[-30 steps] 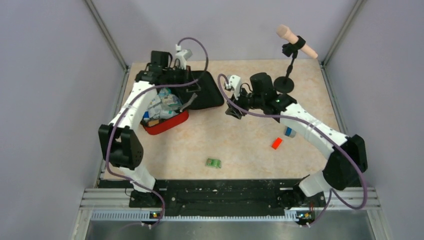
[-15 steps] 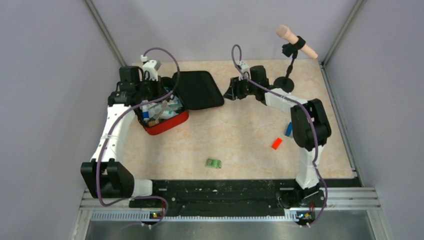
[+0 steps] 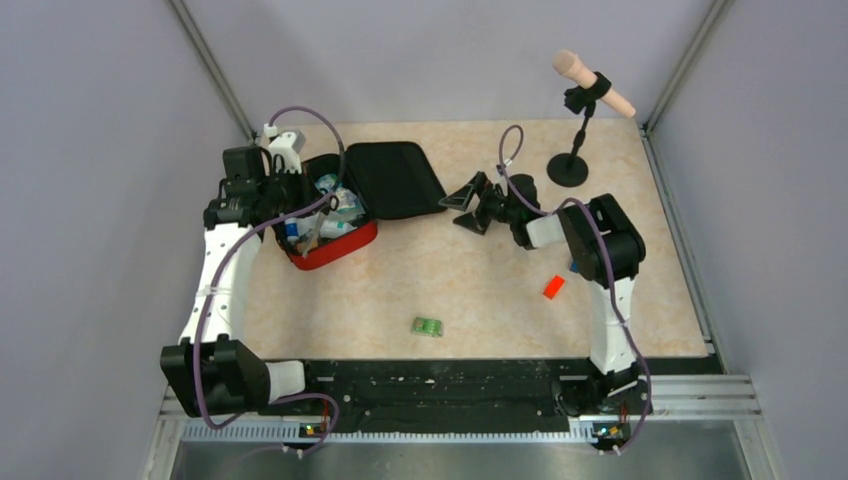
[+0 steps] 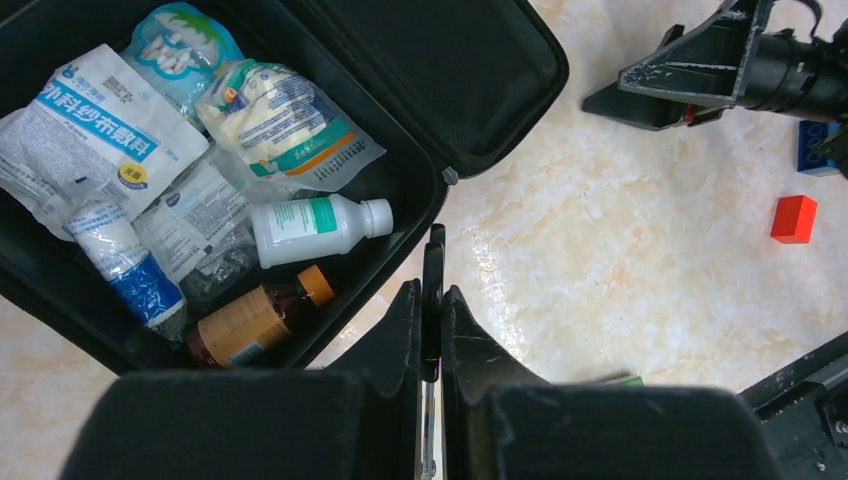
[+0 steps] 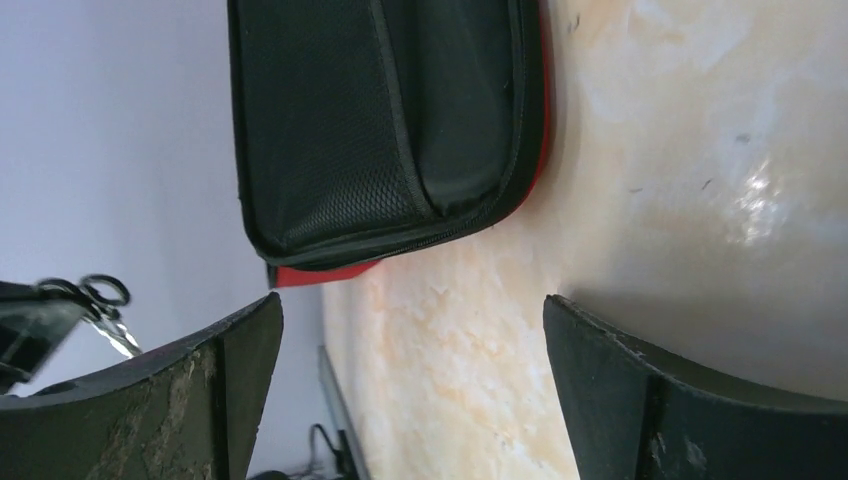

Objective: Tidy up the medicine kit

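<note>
The medicine kit [image 3: 366, 237] lies open at the back left, red shell down, with its black-lined lid [image 3: 395, 180] spread to the right. Its tray [image 4: 425, 215] holds gauze packets [image 4: 95, 130], a white bottle [image 4: 318, 228] and a brown bottle [image 4: 250, 320]. My left gripper [image 3: 300, 210] hovers over the tray's near right rim, shut [image 4: 428, 290] on a thin black tool [image 4: 432, 262] that stands edge-on between the fingers. My right gripper [image 3: 462, 208] sits low just right of the lid, open and empty [image 5: 412, 310], facing the lid's edge [image 5: 380, 130].
A red block [image 3: 553, 287] and a blue block [image 3: 575, 265] lie at the right by the right arm. A small green pack [image 3: 428, 326] lies near the front centre. A microphone on a round stand [image 3: 568, 168] is at the back right. Grey walls enclose the table.
The right gripper has opened wide and moved to just right of the lid, its arm folding back. The left arm has drawn back left from over the kit, still shut on the tool.
</note>
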### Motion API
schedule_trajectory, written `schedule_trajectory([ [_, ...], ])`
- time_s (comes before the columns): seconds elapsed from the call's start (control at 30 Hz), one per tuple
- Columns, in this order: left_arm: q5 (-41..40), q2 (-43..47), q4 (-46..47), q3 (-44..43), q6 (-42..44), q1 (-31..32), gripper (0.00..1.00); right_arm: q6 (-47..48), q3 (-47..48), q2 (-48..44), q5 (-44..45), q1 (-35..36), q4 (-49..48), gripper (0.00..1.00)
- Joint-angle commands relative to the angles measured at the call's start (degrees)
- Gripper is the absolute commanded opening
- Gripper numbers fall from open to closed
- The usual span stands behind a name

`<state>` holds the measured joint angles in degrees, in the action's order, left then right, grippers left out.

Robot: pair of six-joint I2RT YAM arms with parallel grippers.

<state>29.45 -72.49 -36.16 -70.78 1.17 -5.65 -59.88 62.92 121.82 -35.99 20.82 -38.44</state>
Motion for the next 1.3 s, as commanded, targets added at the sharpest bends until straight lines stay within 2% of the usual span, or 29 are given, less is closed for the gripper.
schedule_trajectory([
  [0.0,3.1,-0.2,1.0,-0.5,-1.0,-0.6,0.0,-17.3,-1.5,2.7,4.8,2.8,-17.5,0.99],
  [0.17,5.2,-1.9,0.5,-1.7,-4.6,-1.0,0.0,-28.0,-1.9,7.9,9.3,6.0,-28.4,0.99],
  [0.43,6.6,-1.7,1.0,-1.7,-6.0,-1.5,0.0,-32.5,0.8,13.6,10.4,6.6,-31.2,0.99],
  [0.53,6.8,-1.8,1.4,-1.7,-6.7,-1.6,0.0,-31.3,1.4,15.0,11.2,6.5,-37.5,0.99],
  [0.6,6.9,-1.9,1.5,-1.7,-7.3,-1.5,0.0,-32.3,2.8,16.2,11.7,6.3,-38.2,0.99],
  [0.73,6.5,-1.1,1.4,-1.6,-7.7,-1.7,0.0,-33.3,6.2,18.6,10.2,6.0,-36.1,0.99],
  [0.93,5.5,0.6,-0.8,-2.3,-6.9,-1.8,0.0,-28.2,8.2,18.0,12.0,5.7,-29.5,0.99],
  [1.03,4.9,0.9,-2.1,-3.0,-7.0,-1.8,0.0,-24.0,10.8,16.5,15.2,5.6,-22.1,0.99],
  [1.27,3.1,0.9,-5.0,-3.6,-5.7,-1.9,0.0,-19.2,18.5,17.8,16.6,5.6,-10.6,0.99],
])
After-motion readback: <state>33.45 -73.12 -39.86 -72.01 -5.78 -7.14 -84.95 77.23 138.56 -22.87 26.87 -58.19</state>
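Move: The near right corner of the kit lid lies about 4 cm left of the right hand, 1 cm ahead and 2 cm lower; the lid's middle is some 14 cm left and 7 ahead. The kit's filled case is roughly 29 cm left, about level. The microphone stand's base is some 23 cm right and 8 ahead. From the left hand, the lid's middle is around 15 cm ahead, 17 cm right and 20 cm below. Wide-open right hand reaches about 6 cm left, then 6 cm forward, one finger working under the lid's corner. ##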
